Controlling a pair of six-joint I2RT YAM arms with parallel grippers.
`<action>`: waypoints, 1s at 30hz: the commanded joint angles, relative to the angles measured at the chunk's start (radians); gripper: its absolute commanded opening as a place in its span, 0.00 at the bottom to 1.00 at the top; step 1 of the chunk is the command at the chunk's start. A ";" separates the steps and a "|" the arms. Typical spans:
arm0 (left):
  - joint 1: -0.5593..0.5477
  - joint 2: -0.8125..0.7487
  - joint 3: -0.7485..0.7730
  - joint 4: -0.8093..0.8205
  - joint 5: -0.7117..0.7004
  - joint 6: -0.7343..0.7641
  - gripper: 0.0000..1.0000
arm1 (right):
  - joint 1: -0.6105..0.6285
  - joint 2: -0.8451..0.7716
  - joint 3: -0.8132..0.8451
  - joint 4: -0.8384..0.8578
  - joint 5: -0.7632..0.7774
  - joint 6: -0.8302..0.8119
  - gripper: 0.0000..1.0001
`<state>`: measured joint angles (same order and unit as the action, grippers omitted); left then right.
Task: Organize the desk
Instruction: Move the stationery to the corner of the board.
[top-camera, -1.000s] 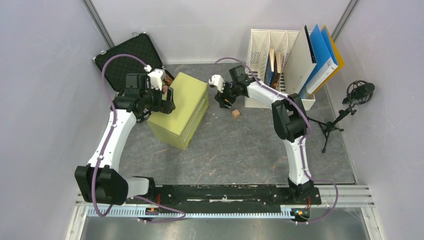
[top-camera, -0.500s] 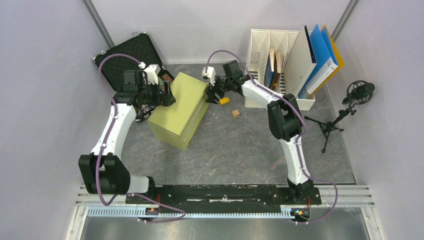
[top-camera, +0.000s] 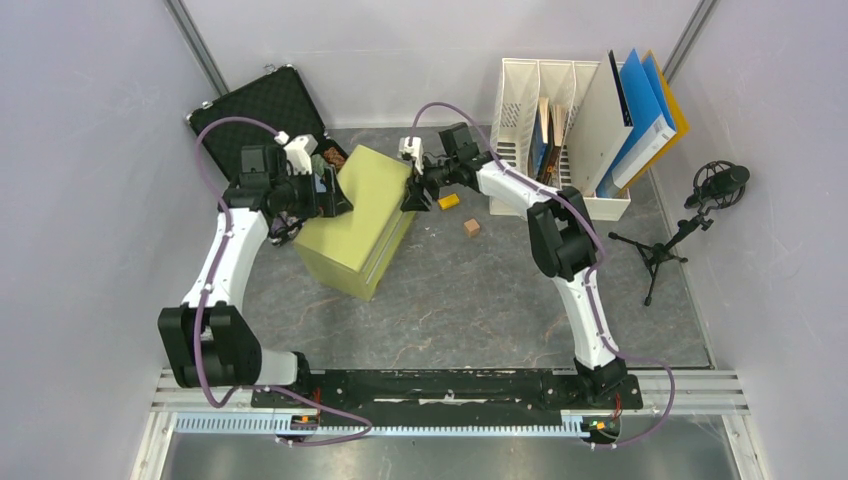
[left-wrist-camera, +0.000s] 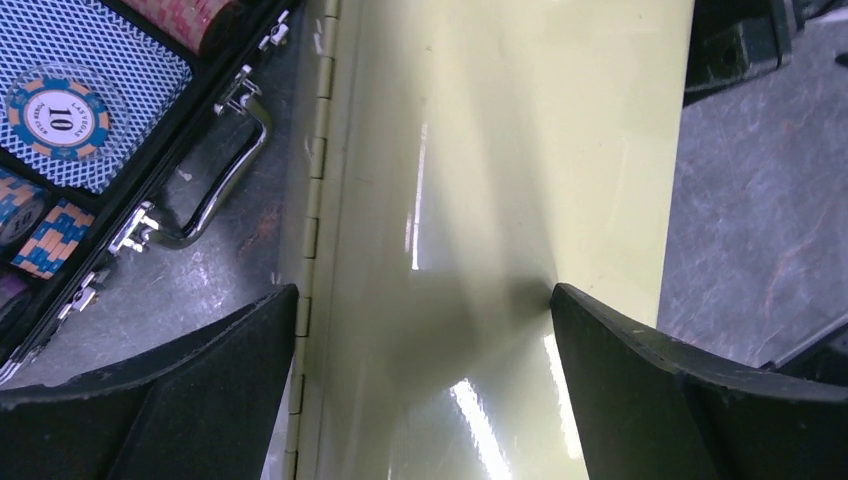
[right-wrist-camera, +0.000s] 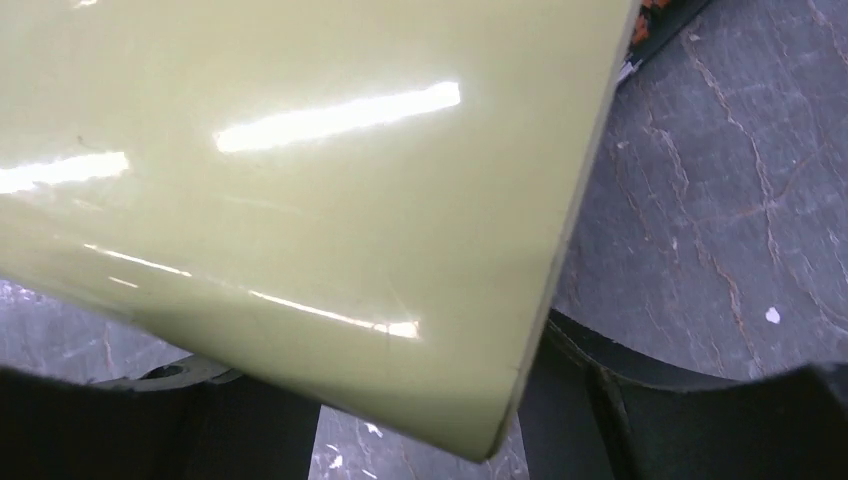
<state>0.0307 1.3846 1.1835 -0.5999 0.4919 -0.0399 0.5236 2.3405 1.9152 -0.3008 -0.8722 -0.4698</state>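
The dark grey veined desk (top-camera: 480, 300) carries a yellow-green drawer cabinet (top-camera: 365, 215) standing askew at the back left. My left gripper (top-camera: 325, 195) is open at the cabinet's back left edge. In the left wrist view its fingers (left-wrist-camera: 200, 390) straddle the hinged edge and glossy top (left-wrist-camera: 480, 150). My right gripper (top-camera: 415, 190) is at the cabinet's right back corner. That corner (right-wrist-camera: 300, 200) pokes between its open fingers (right-wrist-camera: 650, 400), covering the tip of the left one. A small yellow block (top-camera: 449, 201) and a brown cube (top-camera: 471, 227) lie loose on the desk to the right.
An open black case (top-camera: 265, 115) of poker chips (left-wrist-camera: 55, 100) lies behind the cabinet at back left. A white file organizer (top-camera: 560, 130) with blue and yellow folders stands at back right. A microphone on a tripod (top-camera: 700, 200) is by the right wall.
My right gripper left the yellow block on the desk and moved left onto the cabinet's corner. My left gripper shifted slightly back along the cabinet's edge.
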 joint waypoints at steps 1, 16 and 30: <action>0.004 -0.071 -0.054 -0.137 0.049 0.136 1.00 | 0.126 0.020 0.054 0.084 -0.105 0.003 0.67; 0.003 -0.277 -0.130 -0.262 -0.014 0.243 1.00 | 0.240 0.102 0.191 0.084 -0.094 0.078 0.68; 0.004 -0.264 -0.084 -0.244 -0.087 0.201 1.00 | 0.176 0.098 0.210 0.144 0.067 0.196 0.69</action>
<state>0.0631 1.0966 1.0706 -0.8043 0.3397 0.0978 0.6441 2.4737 2.1189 -0.3073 -0.8772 -0.3183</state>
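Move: The box's middle lies about 4 cm to the left hand's right, 3 cm back and 8 cm below; this hand's open fingers are already over its top. From the right hand the box's middle is about 12 cm left, 4 cm back and roughly level, its far right corner already between the fingers. The chip case is some 14 cm left, 3 cm ahead and 16 cm below the left hand. The yellow block sits about 11 cm right, 2 cm back and 6 cm below the right hand. With the far right corner of the green box still straddled by its part-open fingers, the right hand pushes that end about 7 cm left and some 3 cm back towards the base. The left hand, spread wide with its fingertips on the box top and left edge, drags back about 7 cm and then eases left about 4 cm, rolling some 10 degrees so its left side rises. ##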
